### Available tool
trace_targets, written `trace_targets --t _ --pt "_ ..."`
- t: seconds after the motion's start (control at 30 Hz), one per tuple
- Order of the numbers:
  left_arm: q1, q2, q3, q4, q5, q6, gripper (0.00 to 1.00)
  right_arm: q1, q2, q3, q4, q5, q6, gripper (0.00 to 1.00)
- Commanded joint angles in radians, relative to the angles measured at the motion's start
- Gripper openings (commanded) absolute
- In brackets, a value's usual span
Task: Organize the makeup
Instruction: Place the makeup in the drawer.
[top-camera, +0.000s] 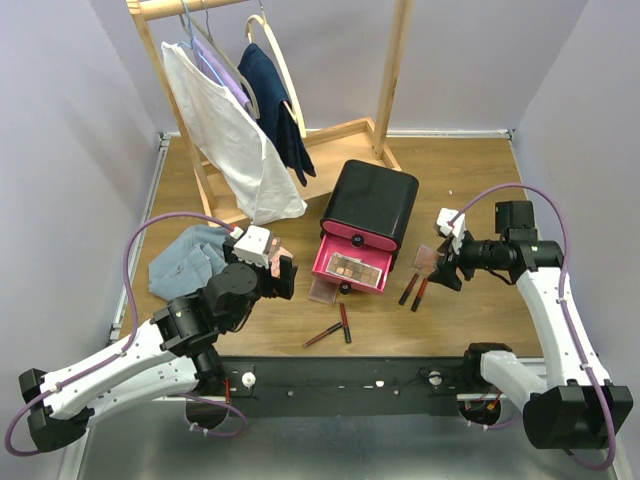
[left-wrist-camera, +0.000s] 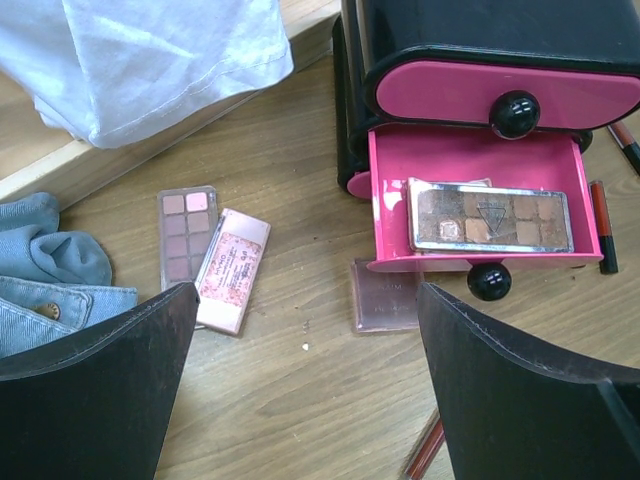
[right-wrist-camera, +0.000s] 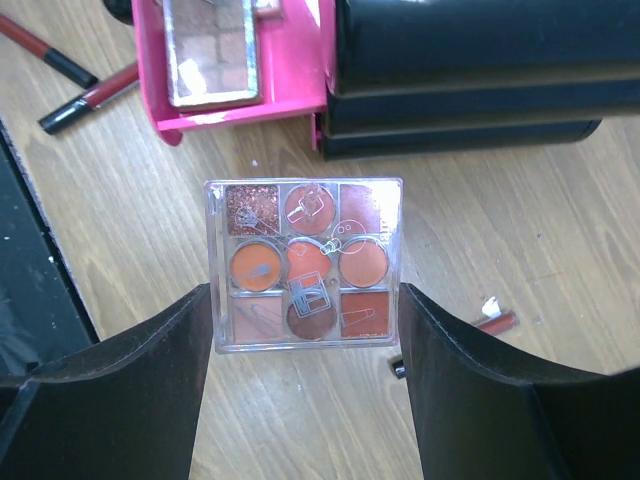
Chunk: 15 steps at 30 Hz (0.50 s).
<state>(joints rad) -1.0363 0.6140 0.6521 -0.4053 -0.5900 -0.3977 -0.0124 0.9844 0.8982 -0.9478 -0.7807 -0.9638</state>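
Observation:
My right gripper (right-wrist-camera: 305, 318) is shut on a clear square palette (right-wrist-camera: 305, 262) of orange and brown pans, held above the table by its two side edges. In the top view that palette (top-camera: 429, 259) hangs just right of the black box (top-camera: 370, 200). The box's middle pink drawer (left-wrist-camera: 470, 165) stands pulled out with a brown eyeshadow palette (left-wrist-camera: 490, 219) inside. My left gripper (left-wrist-camera: 305, 330) is open and holds nothing. Ahead of it lie two pink palettes (left-wrist-camera: 232, 270) and a flat brown case (left-wrist-camera: 387, 296). Slim lip tubes (top-camera: 345, 322) lie near the front edge, and others (top-camera: 413, 291) lie below my right gripper (top-camera: 445, 262).
A light blue cloth (top-camera: 190, 260) lies bunched to the left of my left gripper (top-camera: 283, 275). A wooden clothes rack (top-camera: 395, 70) with a white shirt (top-camera: 235, 140) and dark garment stands at the back. The black rail (top-camera: 350, 380) runs along the near edge.

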Motion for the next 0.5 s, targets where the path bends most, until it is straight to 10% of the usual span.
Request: trace_targets --t 0.0,0.47 --pt "0.001 -0.01 -0.015 0.026 -0.007 -0.009 0.99 0.011 -0.013 0.068 -0.071 -0.066 -0.036 0.3" --pt "-0.001 -0.026 -0.028 0.005 -0.025 -0.061 0.99 0.56 0.111 0.214 0.165 0.19 0.184 0.3"
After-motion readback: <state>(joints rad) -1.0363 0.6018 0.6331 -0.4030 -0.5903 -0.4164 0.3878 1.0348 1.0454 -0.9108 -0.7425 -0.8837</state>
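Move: The right hand already holds the clear nine-pan palette. The open drawer it is bound for lies about 14 cm to its left, 4 cm ahead and 9 cm below. The black makeup chest stands some 13 cm ahead and 11 cm left, its middle 8 cm lower. Two red pencils lie about level with the hand, 2 cm left and 14 cm down. From the left hand the drawer is roughly 10 cm ahead, 13 cm right and 13 cm below. The right hand sweeps the still-gripped palette some 9 cm left, rising and turning counter-clockwise, towards the open drawer. ##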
